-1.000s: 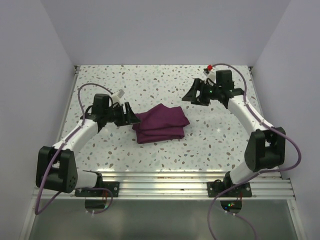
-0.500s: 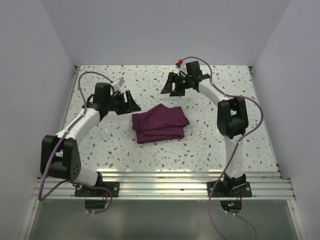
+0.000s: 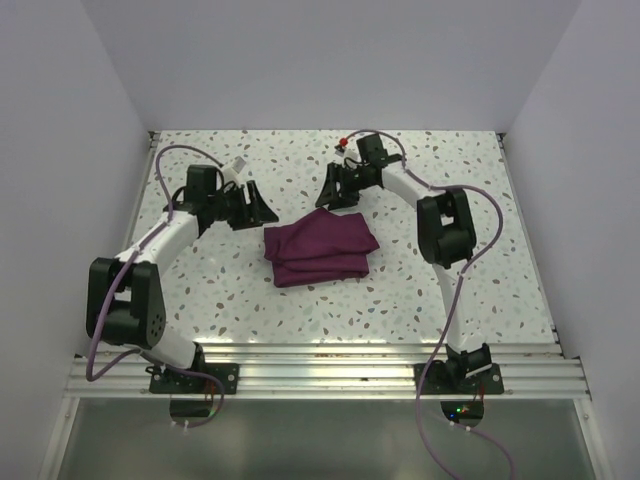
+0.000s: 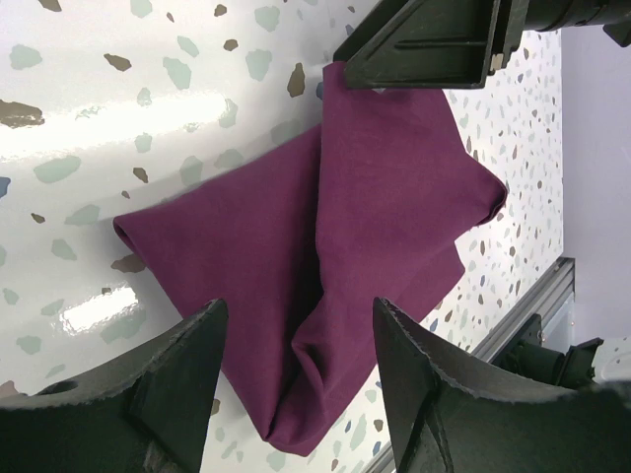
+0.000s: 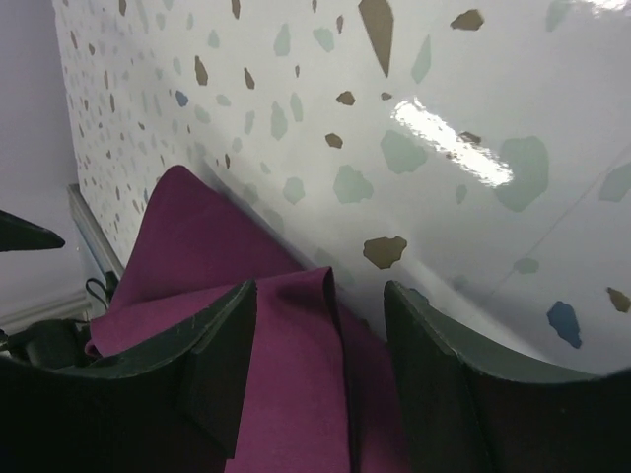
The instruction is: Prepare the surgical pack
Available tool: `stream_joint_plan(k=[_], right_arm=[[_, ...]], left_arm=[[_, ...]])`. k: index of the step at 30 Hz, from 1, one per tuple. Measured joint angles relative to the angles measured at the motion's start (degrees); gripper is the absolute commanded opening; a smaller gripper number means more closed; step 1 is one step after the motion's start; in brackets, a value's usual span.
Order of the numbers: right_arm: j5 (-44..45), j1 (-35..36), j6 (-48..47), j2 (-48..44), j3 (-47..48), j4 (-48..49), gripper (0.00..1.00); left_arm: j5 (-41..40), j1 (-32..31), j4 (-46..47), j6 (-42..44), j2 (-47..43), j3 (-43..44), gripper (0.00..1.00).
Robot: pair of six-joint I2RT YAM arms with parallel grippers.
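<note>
The surgical pack (image 3: 320,245) is a folded dark magenta cloth bundle lying mid-table; no tray, instruments or gauze show. My left gripper (image 3: 256,208) hovers just off the bundle's left far corner, open. In the left wrist view the cloth (image 4: 375,197) lies beyond the left gripper (image 4: 298,307), whose jaws stand wide with nothing between them. My right gripper (image 3: 332,190) is at the bundle's far edge, open. In the right wrist view a raised fold of cloth (image 5: 286,365) lies between the spread fingers of the right gripper (image 5: 317,291), which do not touch it.
The speckled white tabletop (image 3: 420,270) is walled at left, right and back. A ribbed aluminium rail (image 3: 330,370) runs along the near edge by the arm bases. The right gripper's black finger (image 4: 424,44) shows across the cloth in the left wrist view.
The right arm has swung left from the back right corner to the bundle's far edge, and its jaws have narrowed a little. The left gripper has shifted slightly toward the back.
</note>
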Motion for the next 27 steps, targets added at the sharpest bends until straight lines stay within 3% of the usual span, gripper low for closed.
stream_joint_plan(k=[8, 16, 23, 27], right_arm=[[-3.45, 2.12, -0.11, 0.24, -0.02, -0.17, 0.46], [-5.92, 2.25, 1.88, 0.24, -0.66, 1.38, 0.12], [-5.84, 2.25, 4.02, -2.56, -3.61, 1.16, 0.06], [-5.84, 2.25, 5.03, -11.93, -11.96, 1.03, 0.06]], left_arm=[[1.46, 0.11, 0.74, -0.17, 0.48, -0.22, 0.63], [1.75, 0.46, 1.25, -0.31, 0.48, -1.77, 0.62], [1.38, 1.92, 0.81, -0.28, 0.02, -1.62, 0.62], [1.16, 2.99, 0.07, -0.33, -0.79, -1.60, 0.62]])
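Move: The raised peak of the folded purple cloth lies close to the right hand: about 3 cm back, 2 cm to its left and about 1 cm below. The cloth's far left corner is some 11 cm back and 13 cm left of that hand, its far right corner roughly 6 cm back and 9 cm right, both about 3 cm lower. From the left hand, the peak is about 5 cm ahead, 12 cm right and 8 cm down. Leftward and back, about 3 cm each way, the right hand brings its half-open fingers around the peak of the purple cloth and shuts them, pinching the fabric. Still pinching, it then draws back and lifts by roughly 4 cm each, just starting to go faster. ##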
